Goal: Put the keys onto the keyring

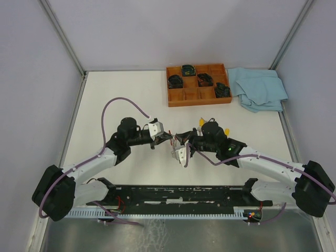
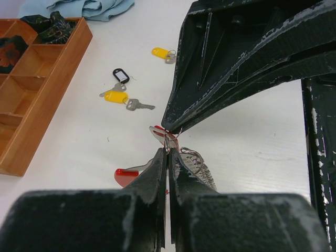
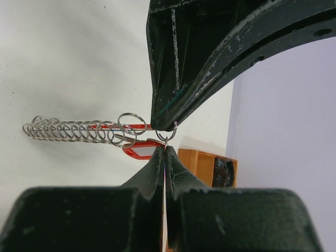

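My two grippers meet tip to tip over the middle of the table, the left gripper (image 1: 171, 137) coming from the left and the right gripper (image 1: 179, 140) from the right. Both are shut on one small silver ring (image 3: 169, 135) at the head of the red key (image 3: 142, 150). From my fingertips hangs the keyring (image 3: 131, 123), a wire coil with red tags. In the left wrist view my left gripper (image 2: 168, 152) pinches the small ring (image 2: 168, 139). Two yellow keys (image 2: 115, 96) (image 2: 161, 52) lie on the table.
A plain silver key (image 2: 139, 105) and a black oval loop (image 2: 121, 76) lie next to the nearer yellow key. A wooden compartment tray (image 1: 168, 86) with dark items stands at the back. A blue cloth (image 1: 260, 88) lies at its right.
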Controlling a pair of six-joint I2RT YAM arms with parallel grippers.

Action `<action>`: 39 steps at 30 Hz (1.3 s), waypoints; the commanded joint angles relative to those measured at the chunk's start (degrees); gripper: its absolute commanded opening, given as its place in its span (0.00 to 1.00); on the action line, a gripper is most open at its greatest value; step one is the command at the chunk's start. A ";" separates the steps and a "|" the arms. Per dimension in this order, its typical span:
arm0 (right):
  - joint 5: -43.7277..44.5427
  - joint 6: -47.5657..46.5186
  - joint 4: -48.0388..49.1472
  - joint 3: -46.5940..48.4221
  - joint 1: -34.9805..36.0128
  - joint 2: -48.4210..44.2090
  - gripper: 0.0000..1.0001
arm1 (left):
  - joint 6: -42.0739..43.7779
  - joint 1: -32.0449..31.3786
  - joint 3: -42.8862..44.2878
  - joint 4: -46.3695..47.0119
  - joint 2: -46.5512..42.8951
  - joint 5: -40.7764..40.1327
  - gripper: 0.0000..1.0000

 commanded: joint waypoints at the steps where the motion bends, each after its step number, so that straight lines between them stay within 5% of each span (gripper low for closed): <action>1: 1.80 0.32 -0.47 0.33 0.01 -0.21 0.01 | -0.64 -0.06 0.31 5.75 -2.42 0.37 0.03; 27: -5.77 6.37 11.76 -2.08 -0.86 3.74 0.01 | -4.89 -0.06 -2.12 13.56 -1.91 2.48 0.03; 39: 1.75 23.80 12.26 -2.45 -2.22 -3.69 0.47 | -4.08 -0.06 -2.53 11.10 -2.78 -4.63 0.03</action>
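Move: The small ring carrying the keyring's coil and red tag is pinched by both hands, about 1 cm to the right of the left hand's point and 1 cm to the left of the right's. From the right hand, the coil hangs roughly 3 cm back, 1 cm left and 3 cm down. The nearest yellow-tagged key lies some 6 cm ahead, 10 cm right and 12 cm below; the wooden tray is around 22 cm ahead, 9 cm right and 11 cm below. Left keeps its pinch on the small ring; right dips 1 cm, opens half-way and lifts some 2 cm. ##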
